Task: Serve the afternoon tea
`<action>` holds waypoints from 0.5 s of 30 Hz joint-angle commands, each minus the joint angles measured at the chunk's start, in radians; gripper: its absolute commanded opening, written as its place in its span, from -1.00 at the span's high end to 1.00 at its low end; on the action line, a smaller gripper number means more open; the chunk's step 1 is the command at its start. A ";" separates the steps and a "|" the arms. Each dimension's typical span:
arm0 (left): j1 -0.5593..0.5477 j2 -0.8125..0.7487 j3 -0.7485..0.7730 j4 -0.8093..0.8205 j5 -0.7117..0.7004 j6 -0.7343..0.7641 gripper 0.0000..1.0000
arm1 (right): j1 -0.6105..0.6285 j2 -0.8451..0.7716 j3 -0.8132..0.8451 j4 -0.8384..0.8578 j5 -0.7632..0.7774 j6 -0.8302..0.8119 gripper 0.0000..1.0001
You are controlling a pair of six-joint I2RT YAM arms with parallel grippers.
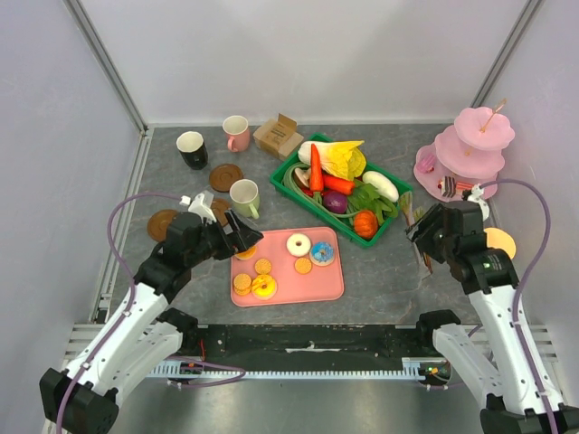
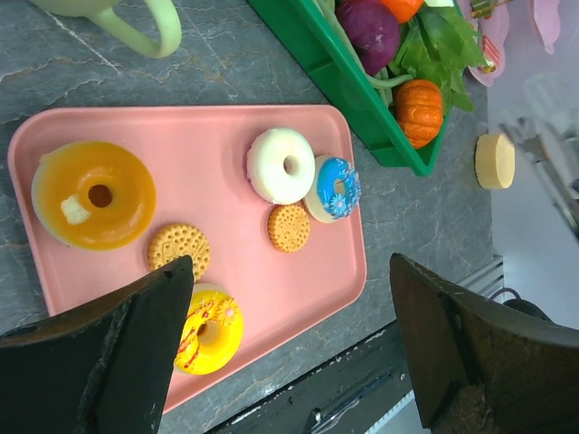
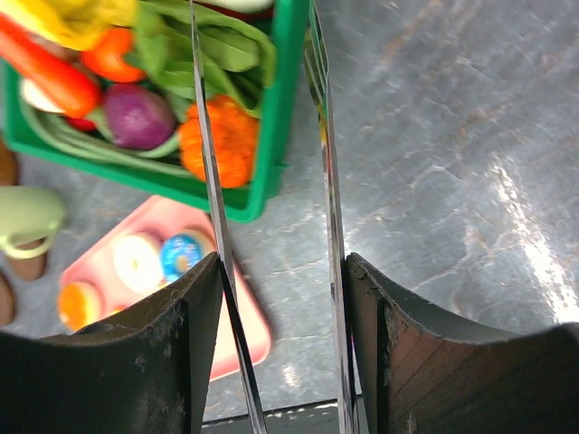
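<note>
A pink tray (image 1: 326, 280) holds a white donut (image 1: 298, 244), a blue donut (image 1: 322, 253), a yellow donut (image 1: 264, 286) and round biscuits (image 1: 262, 267). My left gripper (image 1: 240, 237) is open and empty over the tray's left end. In the left wrist view its fingers (image 2: 99, 362) flank the yellow donut (image 2: 208, 330), with an orange donut (image 2: 93, 194) to the left. My right gripper (image 1: 423, 233) is shut on metal tongs (image 3: 206, 181), right of the green basket. Black (image 1: 191, 149), pink (image 1: 237, 133) and pale-green (image 1: 244, 197) mugs stand at the back left among brown coasters (image 1: 226, 176).
A green basket (image 1: 298, 185) of toy vegetables stands behind the tray. A small cardboard box (image 1: 278, 136) is by the pink mug. A pink tiered stand (image 1: 470, 154) at the back right carries a striped cake slice (image 1: 448, 187). A thick pale-yellow disc lies at the right edge.
</note>
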 commanded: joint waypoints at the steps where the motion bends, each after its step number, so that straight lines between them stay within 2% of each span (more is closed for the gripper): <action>1: -0.002 -0.011 0.052 -0.039 -0.030 -0.007 -0.89 | -0.002 -0.017 0.142 -0.031 -0.098 -0.043 -0.24; 8: -0.004 -0.013 0.067 -0.059 -0.045 -0.007 -0.89 | 0.004 0.081 0.218 0.072 -0.366 -0.118 -0.24; 10: -0.002 -0.014 0.075 -0.073 -0.055 -0.009 -0.89 | 0.047 0.122 0.222 0.112 -0.400 -0.124 -0.24; 15: -0.004 -0.019 0.084 -0.107 -0.073 -0.010 -0.89 | 0.436 0.257 0.253 0.169 -0.207 -0.114 -0.24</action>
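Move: The right hand already holds the tongs. From it the blue doughnut on the pink tray is about 24 cm to the left, nearly level forward and some 16 cm below. The white doughnut lies 7 cm left of the blue one and 2 cm farther out. The pumpkin in the green basket is roughly 13 cm left of the right hand, 8 cm ahead. From the left hand, the blue doughnut is about 19 cm right, level forward. Right hand carries the tongs about 10 cm left towards the tray, rising 5 cm and turning 25 degrees counter-clockwise. ##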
